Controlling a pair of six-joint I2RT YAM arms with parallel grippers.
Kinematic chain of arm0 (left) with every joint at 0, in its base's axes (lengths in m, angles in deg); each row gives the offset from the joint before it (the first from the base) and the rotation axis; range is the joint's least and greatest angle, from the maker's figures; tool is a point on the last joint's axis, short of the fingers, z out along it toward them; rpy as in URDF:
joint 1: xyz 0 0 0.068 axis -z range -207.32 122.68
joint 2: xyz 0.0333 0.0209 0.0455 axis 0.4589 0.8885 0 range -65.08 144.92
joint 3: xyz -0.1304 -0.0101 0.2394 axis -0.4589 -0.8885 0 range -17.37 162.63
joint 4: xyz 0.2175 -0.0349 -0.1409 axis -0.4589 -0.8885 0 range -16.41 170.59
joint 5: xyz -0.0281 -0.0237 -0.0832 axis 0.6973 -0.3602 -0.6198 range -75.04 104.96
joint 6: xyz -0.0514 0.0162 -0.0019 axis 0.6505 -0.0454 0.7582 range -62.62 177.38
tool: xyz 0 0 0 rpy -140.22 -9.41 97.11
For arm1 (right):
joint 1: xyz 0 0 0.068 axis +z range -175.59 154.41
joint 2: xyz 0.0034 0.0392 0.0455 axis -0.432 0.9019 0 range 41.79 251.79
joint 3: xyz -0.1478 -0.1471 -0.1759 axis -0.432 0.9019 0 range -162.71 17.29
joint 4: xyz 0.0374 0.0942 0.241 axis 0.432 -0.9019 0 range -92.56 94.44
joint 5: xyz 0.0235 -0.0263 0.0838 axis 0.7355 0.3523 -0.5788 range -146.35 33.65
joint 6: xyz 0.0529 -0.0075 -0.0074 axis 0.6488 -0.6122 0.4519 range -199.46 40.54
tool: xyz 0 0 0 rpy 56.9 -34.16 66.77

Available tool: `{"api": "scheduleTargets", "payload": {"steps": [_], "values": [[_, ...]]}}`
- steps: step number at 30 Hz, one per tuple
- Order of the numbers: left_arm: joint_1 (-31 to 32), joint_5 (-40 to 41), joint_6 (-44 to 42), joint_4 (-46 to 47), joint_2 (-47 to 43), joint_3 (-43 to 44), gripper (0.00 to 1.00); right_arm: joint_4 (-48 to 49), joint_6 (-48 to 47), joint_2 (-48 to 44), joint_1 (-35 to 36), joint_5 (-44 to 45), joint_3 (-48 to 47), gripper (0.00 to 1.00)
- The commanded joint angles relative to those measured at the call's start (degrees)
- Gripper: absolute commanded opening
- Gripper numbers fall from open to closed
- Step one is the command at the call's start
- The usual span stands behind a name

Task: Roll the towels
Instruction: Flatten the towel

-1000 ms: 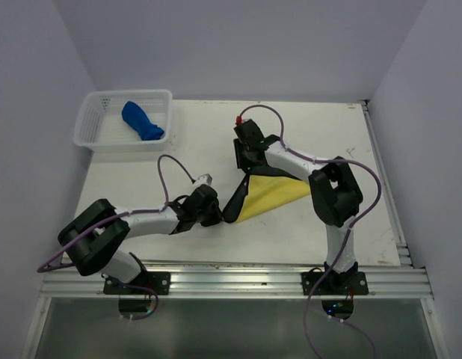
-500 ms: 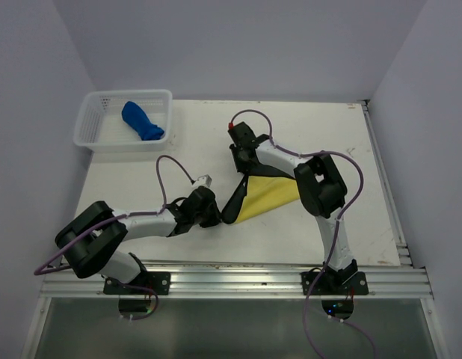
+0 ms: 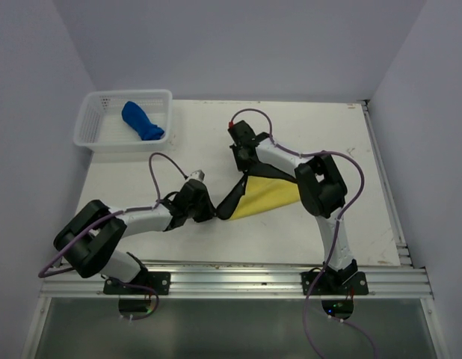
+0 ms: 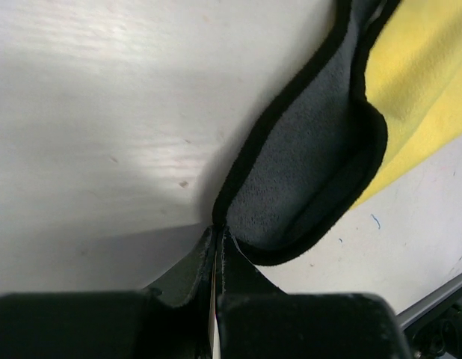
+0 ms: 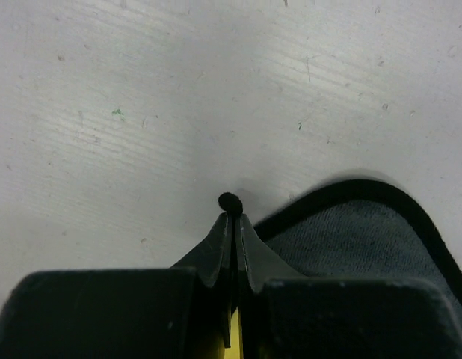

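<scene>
The yellow towel (image 3: 272, 196) lies at mid table with its left part turned up, showing the grey backing (image 3: 231, 200) and black edging. My left gripper (image 3: 213, 213) is shut on that folded edge; in the left wrist view the left gripper (image 4: 217, 230) pinches the black rim of the grey backing (image 4: 306, 164). My right gripper (image 3: 246, 170) is shut on the towel's far corner. In the right wrist view a nub of black edging (image 5: 230, 201) pokes out past the right gripper (image 5: 232, 218). The blue towel (image 3: 141, 120) lies bunched in the basket.
The white mesh basket (image 3: 89, 123) stands at the far left corner of the table. Purple cables loop above both arms. The right arm's elbow (image 3: 321, 187) hangs over the towel's right end. The metal rail (image 3: 231, 280) runs along the near edge.
My right gripper has closed on the yellow towel's far corner after the arm came down. My left gripper has drawn the folded edge a little to the left.
</scene>
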Motion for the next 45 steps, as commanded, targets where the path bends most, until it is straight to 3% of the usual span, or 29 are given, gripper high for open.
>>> {"api": "scheduleTargets", "payload": {"steps": [1,5,10,13,21,29,32,38,45], "values": [[-6.8,-3.5,-4.4,-0.5,0.1,0.7,0.00,-3.6,1.6,-5.1,0.0,-1.5,-6.1,0.00],[-11.4,-3.0,-8.4,-5.1,-1.3,7.2,0.00,-7.2,3.1,-5.5,0.0,-4.0,-15.8,0.00],[-15.5,-2.7,-10.3,-9.4,-5.4,9.3,0.00,-9.1,4.5,-9.4,1.2,-5.3,-18.7,0.00],[-17.1,-2.3,-10.2,-10.3,-9.9,6.3,0.00,-8.0,5.6,-14.5,2.2,-5.2,-13.2,0.00],[-17.7,-1.3,-7.8,-13.5,-22.5,-5.3,0.00,0.0,13.3,-40.5,5.4,1.0,20.1,0.00],[-17.7,-1.9,-0.9,-19.0,-36.1,-13.8,0.00,-4.5,25.4,-62.6,6.5,11.0,45.9,0.00],[-17.6,-3.5,1.1,-19.7,-41.0,-15.2,0.00,-7.3,30.2,-70.3,6.6,10.7,52.0,0.00],[-17.1,-4.0,1.1,-19.8,-41.3,-15.8,0.00,-8.6,38.1,-79.2,8.3,4.5,61.1,0.00],[-11.4,1.5,2.1,-18.9,-38.2,-14.1,0.00,-12.6,42.1,-85.5,9.8,3.3,62.5,0.00]]}}
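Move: Both hands already pinch a hem corner of the yellow-and-grey towel just above the table; its middle lies about 6 cm to the right hand's right and 9 cm back. The bare table to which that corner goes is some 25 cm back and 12 right, with the front rail about 35 cm straight back. From the left hand the towel's middle is roughly 16 cm right and 8 ahead, the rail about 17 cm straight back. Up fast first, nearly 20 cm with a little forward, the right hand then sweeps its towel corner back and right towards the front rail while sinking, ending about 26 cm nearer the base and turned clockwise. The left hand arcs forward, left and up, then back and down, ending some 9 cm left and slightly higher. Both keep their pinch. ##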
